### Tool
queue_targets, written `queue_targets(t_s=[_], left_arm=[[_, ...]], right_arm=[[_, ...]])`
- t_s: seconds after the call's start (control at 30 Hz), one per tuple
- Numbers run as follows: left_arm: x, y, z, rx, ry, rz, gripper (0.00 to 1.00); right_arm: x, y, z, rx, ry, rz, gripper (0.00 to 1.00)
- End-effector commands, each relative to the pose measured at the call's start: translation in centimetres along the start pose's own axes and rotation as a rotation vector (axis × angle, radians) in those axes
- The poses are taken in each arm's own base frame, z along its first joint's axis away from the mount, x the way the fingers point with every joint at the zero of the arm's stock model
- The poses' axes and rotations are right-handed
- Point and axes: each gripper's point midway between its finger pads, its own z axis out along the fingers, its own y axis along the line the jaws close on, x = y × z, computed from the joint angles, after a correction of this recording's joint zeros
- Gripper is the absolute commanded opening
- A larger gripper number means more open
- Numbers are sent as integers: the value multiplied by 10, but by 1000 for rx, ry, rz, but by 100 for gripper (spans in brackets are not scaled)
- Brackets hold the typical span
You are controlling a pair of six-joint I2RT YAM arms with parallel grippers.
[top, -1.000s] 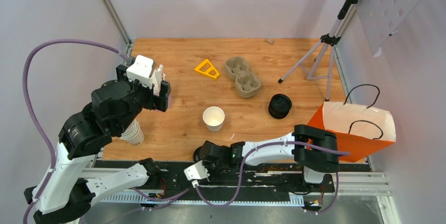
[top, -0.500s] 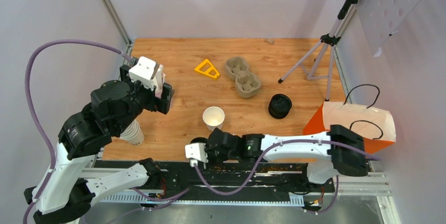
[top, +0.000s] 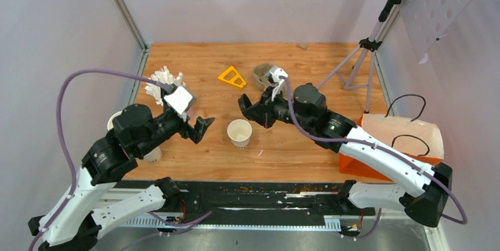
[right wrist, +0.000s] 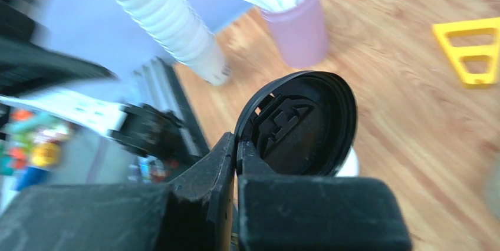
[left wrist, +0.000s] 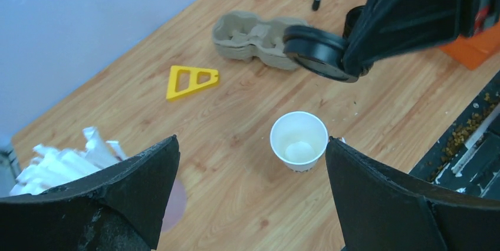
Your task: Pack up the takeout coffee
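Observation:
One white paper cup (top: 239, 132) of the takeout coffee stands upright and lidless in the middle of the table; it also shows in the left wrist view (left wrist: 299, 141). My right gripper (top: 252, 111) hovers just behind and above it, shut on the rim of a round black lid (right wrist: 298, 124). The lid (left wrist: 318, 56) hangs edge-on over the wood. The cup's white rim (right wrist: 349, 165) peeks out under the lid. My left gripper (top: 200, 128) is open to the left of the cup, nothing between its fingers (left wrist: 250, 145).
A grey-brown pulp carrier (top: 263, 73) lies behind the right arm. A yellow triangle (top: 232, 77) lies left of it. A pink holder of white sticks (top: 160, 83) and a stack of lidless cups (right wrist: 168, 18) stand at the left. An orange bag (top: 401, 145) and a tripod (top: 354, 65) stand at the right.
My right arm swung from the near table edge up to the middle, carrying the black lid above the cup. My left gripper came down and right toward the cup.

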Motion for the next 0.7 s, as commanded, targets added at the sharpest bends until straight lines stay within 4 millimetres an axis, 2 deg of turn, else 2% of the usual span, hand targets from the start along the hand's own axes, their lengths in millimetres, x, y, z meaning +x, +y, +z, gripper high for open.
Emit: queue_targets(t_s=[0.0, 0.1, 0.23, 0.67], left_arm=[[-35, -23, 7, 121, -294, 96, 100], [-36, -40, 7, 201, -388, 131, 100], [-32, -50, 14, 243, -421, 153, 100], [-34, -65, 37, 306, -444, 188, 100]], right_arm=[[-57, 50, -25, -224, -177, 244, 0], [-69, 61, -37, -295, -262, 331, 0], [-82, 75, -46, -391, -334, 388, 0], [-74, 82, -46, -412, -264, 388, 0]])
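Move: The black lid, pinched at its rim by the right hand, is about 11 cm right, 6 cm ahead and 5 cm below the left hand's open fingers. From the right hand, that open gripper sits some 12 cm left, 5 cm back and 6 cm higher; the lidless paper cup is nearly straight beneath, roughly 25 cm down and 2 cm left. The pink straw holder lies about 12 cm left, 13 cm ahead and 30 cm below the left hand. Up about 8 cm and back some 5 cm goes the right hand, fingers still shut on the lid's rim, tilting upward by roughly 30 degrees to turn the lid towards the left gripper. The left hand, wide open, swings right about 7 cm towards the lid, dipping briefly and coming back up, while turning clockwise and tipping its fingers up. ##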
